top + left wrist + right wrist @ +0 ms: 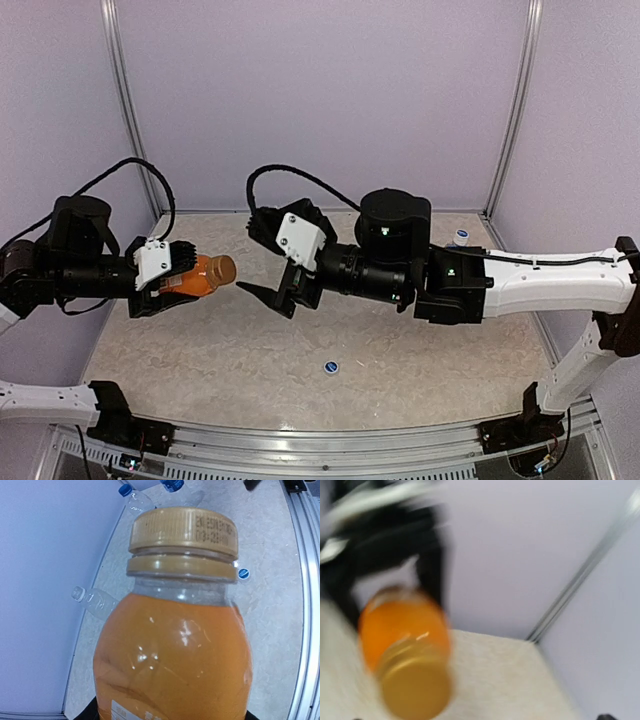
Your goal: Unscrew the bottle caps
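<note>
My left gripper [188, 276] is shut on the short orange bottle [200, 275] and holds it off the table, lying sideways. Its tan cap [223, 268] points right. The left wrist view is filled by this orange bottle [172, 650], and its ribbed tan cap [182, 530] sits on the neck. My right gripper [272, 292] hangs just right of the cap with its jaws spread and nothing between them. The right wrist view is blurred; it shows the orange bottle [402, 630] cap-first [415, 692], and the tips of my own fingers just show at the bottom edge.
A loose blue cap [331, 367] [243, 573] lies on the table in front. A clear bottle [92, 600] lies by the wall, and two blue-capped clear bottles [135, 497] lie further off. Another bottle top [460, 238] shows behind my right arm.
</note>
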### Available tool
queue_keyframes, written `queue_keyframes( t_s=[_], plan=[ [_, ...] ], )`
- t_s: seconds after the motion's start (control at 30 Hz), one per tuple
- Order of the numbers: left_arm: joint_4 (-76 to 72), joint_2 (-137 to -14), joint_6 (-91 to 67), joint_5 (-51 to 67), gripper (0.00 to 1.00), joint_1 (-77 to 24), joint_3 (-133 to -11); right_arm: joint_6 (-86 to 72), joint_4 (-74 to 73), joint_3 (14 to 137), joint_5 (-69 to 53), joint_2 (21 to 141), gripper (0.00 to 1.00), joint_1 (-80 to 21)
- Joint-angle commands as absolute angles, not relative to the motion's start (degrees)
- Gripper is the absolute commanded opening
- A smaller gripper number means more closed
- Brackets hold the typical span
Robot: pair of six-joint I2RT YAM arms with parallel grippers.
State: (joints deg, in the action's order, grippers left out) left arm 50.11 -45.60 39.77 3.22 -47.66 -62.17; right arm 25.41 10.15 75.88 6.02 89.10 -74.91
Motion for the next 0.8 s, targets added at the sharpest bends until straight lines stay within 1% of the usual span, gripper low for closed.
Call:
queue_keyframes(
  t_s=[0.0, 0.1, 0.17, 0.27, 0.33, 0.4, 0.57, 0.6, 0.67, 0.77],
  plan=[
    [29.49, -43.49, 47.8, -10.25, 0.35, -48.89, -56.44, -9.79, 5.28, 83.14, -5.4, 91.76, 0.99, -69.8],
    [21.6, -43.38, 53.06, -14.21, 0.35, -50.24, -53.47, -19.11, 1.28, 88.42, -2.56, 95.3, 0.92, -69.29],
    [21.63, -43.62, 53.89, -14.5, 0.35, -50.8, -53.17, -22.87, 0.37, 90.82, -2.84, 96.76, 0.87, -68.79],
    [22.97, -43.68, 52.59, -14.33, 0.35, -51.22, -53.17, -24.59, 0.42, 93.44, -4.93, 98.35, 0.83, -68.71],
    [23.03, -43.6, 52.41, -14.62, 0.35, -51.22, -53.16, -25.24, -4.01, 96.09, -4.74, 99.89, 0.81, -68.72],
    [23.08, -43.71, 52.47, -14.63, 0.35, -51.21, -53.17, -25.96, -4.76, 96.54, -5.35, 100.67, 0.79, -68.69],
    [23.0, -43.83, 52.5, -14.21, 0.35, -51.24, -52.96, -26.22, -5.58, 97.09, -6.64, 102.14, 0.65, -68.65],
    [22.95, -43.85, 52.47, -14.09, 0.35, -51.23, -52.92, -26.14, -5.62, 97.19, -6.63, 102.33, 0.6, -68.66],
    [22.93, -43.73, 52.51, -13.9, 0.35, -51.24, -52.91, -26.11, -5.35, 97.14, -6.78, 102.48, 0.44, -68.65],
    [23.77, -43.52, 52.48, -13.16, 0.34, -51.24, -52.96, -25.54, -4.5, 96.4, -7.29, 102.02, 0.24, -68.64]
  ],
)
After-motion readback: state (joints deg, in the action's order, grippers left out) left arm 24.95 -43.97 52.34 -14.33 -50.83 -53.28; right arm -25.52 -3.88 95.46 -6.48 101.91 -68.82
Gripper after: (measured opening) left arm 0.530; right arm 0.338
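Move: My right fingers are open and empty. The cap of the orange bottle lies about 4 cm back, 4 cm to their left and 5 cm below; the loose cap on the table is about 11 cm to their right, level with them fore and aft, and the clear bottle some 21 cm ahead and 3 cm left, both far below. From my left hand, which still holds the bottle, its cap is roughly 4 cm ahead, 5 cm right and 4 cm below. With my left hand I keep hold of the orange bottle and bring it about 5 cm forward and 4 cm up, tipping its cap end up some 25 degrees. My right hand swings forward and up, then goes left and back down to the cap, rolling about 50 degrees clockwise as seen looking along its fingers, and closes them around the cap's sides. ##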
